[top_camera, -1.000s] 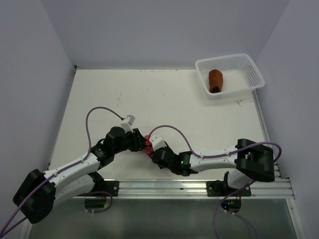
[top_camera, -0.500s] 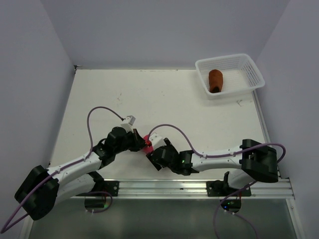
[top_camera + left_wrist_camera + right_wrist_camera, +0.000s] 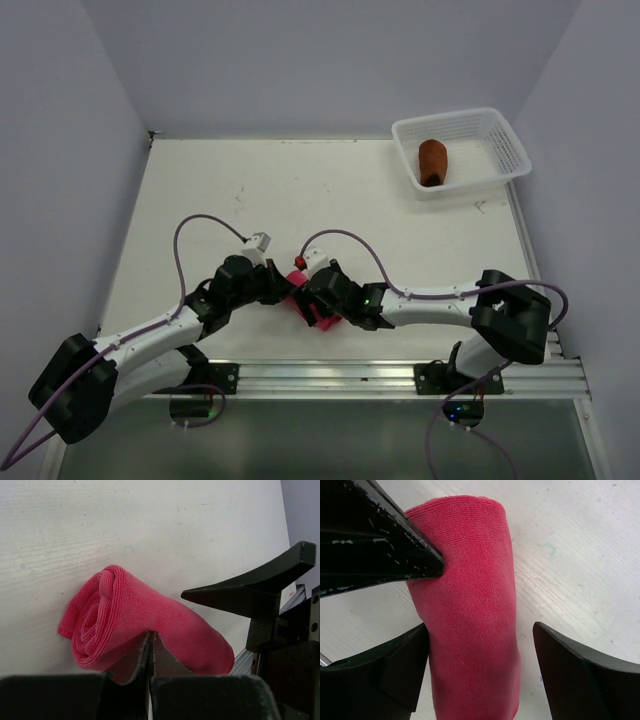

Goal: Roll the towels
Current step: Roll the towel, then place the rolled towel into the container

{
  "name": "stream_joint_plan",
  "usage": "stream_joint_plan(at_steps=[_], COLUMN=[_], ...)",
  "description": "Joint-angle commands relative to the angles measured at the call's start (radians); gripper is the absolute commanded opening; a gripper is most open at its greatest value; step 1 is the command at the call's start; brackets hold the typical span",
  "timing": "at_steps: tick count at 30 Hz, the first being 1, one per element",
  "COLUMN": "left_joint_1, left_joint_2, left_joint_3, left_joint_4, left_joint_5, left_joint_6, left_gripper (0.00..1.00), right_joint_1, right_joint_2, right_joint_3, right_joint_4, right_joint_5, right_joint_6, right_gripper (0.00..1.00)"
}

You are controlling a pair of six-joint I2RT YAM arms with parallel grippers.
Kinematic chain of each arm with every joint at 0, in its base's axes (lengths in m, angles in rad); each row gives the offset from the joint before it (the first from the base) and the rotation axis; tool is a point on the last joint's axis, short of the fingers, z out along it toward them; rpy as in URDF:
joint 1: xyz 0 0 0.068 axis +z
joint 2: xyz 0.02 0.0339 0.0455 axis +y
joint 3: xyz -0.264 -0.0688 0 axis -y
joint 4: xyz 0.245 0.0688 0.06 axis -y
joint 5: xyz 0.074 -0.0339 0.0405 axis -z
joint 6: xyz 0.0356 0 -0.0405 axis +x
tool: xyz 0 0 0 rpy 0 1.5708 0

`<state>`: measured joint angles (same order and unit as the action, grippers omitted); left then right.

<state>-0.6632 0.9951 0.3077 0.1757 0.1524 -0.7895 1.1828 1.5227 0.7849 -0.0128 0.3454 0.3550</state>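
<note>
The pink towel [image 3: 297, 279] lies rolled up on the table near the front middle, its spiral end showing in the left wrist view [image 3: 95, 620]. My left gripper [image 3: 285, 291] is shut, its joined tips [image 3: 151, 635] pressed against the side of the roll with no cloth between them. My right gripper [image 3: 312, 300] stands open astride the roll [image 3: 470, 605]; its left finger [image 3: 395, 665] touches the cloth and its right finger [image 3: 580, 675] stands apart. The rust-brown towel [image 3: 432, 161] lies rolled in the basket.
A white mesh basket [image 3: 503, 150] sits at the table's far right corner. The metal rail [image 3: 400, 376] bearing both arm bases runs along the near edge, close in front of the pink roll. Purple cables loop above both arms.
My left gripper has shut against the pink roll. My right gripper has opened wide and moved forward over the roll, so it now straddles it.
</note>
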Motion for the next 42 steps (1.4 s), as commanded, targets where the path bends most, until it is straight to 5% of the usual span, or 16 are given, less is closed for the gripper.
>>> stream_joint_plan(at_steps=[1, 14, 17, 24, 33, 42], left_joint_1=[0.001, 0.001, -0.001, 0.051, 0.177, 0.205], left_joint_2=[-0.021, -0.042, -0.041, -0.09, -0.032, 0.089], left_joint_3=[-0.009, -0.013, -0.004, 0.169, 0.493, 0.665], left_joint_4=[-0.01, -0.035, -0.038, -0.208, -0.393, -0.426], left_joint_5=[-0.013, -0.027, -0.033, -0.109, -0.195, -0.26], left_joint_6=[0.018, 0.029, 0.027, 0.108, 0.328, 0.463], left_gripper=[0.0, 0.0, 0.0, 0.0, 0.0, 0.02], right_joint_1=[-0.018, -0.018, -0.017, -0.011, -0.043, -0.326], right_joint_2=[0.051, 0.102, 0.106, 0.106, -0.025, -0.185], right_joint_3=[-0.004, -0.042, -0.046, -0.081, -0.093, 0.042], right_joint_4=[0.114, 0.169, 0.166, 0.174, 0.062, -0.122], right_joint_5=[-0.106, -0.164, -0.155, -0.088, -0.033, -0.077], right_joint_6=[-0.001, 0.045, 0.047, 0.097, 0.102, -0.011], right_gripper=[0.85, 0.81, 0.71, 0.31, 0.0, 0.0])
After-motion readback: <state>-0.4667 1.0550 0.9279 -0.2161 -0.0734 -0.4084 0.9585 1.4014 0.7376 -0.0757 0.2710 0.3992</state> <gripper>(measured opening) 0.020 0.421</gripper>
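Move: The rolled pink towel lies under the right hand between its open fingers, its middle about 4 cm below, 1 cm back and 1 cm left. From the shut left gripper, its middle is some 4 cm right, 1 cm back and 3 cm down. The white basket stands about 40 cm ahead of the right hand and 38 cm right; the brown towel in it is roughly 37 cm ahead and 32 cm right. Keep the shut left fingertips against the pink roll while the open right gripper sinks about 4 cm, straddling the roll, and closes on its sides. Then swing the left gripper clear, up some 17 cm, forward and a little left, tipping its fingers upward, as the right one carries the roll to the right, forward and up, turning slightly clockwise. ##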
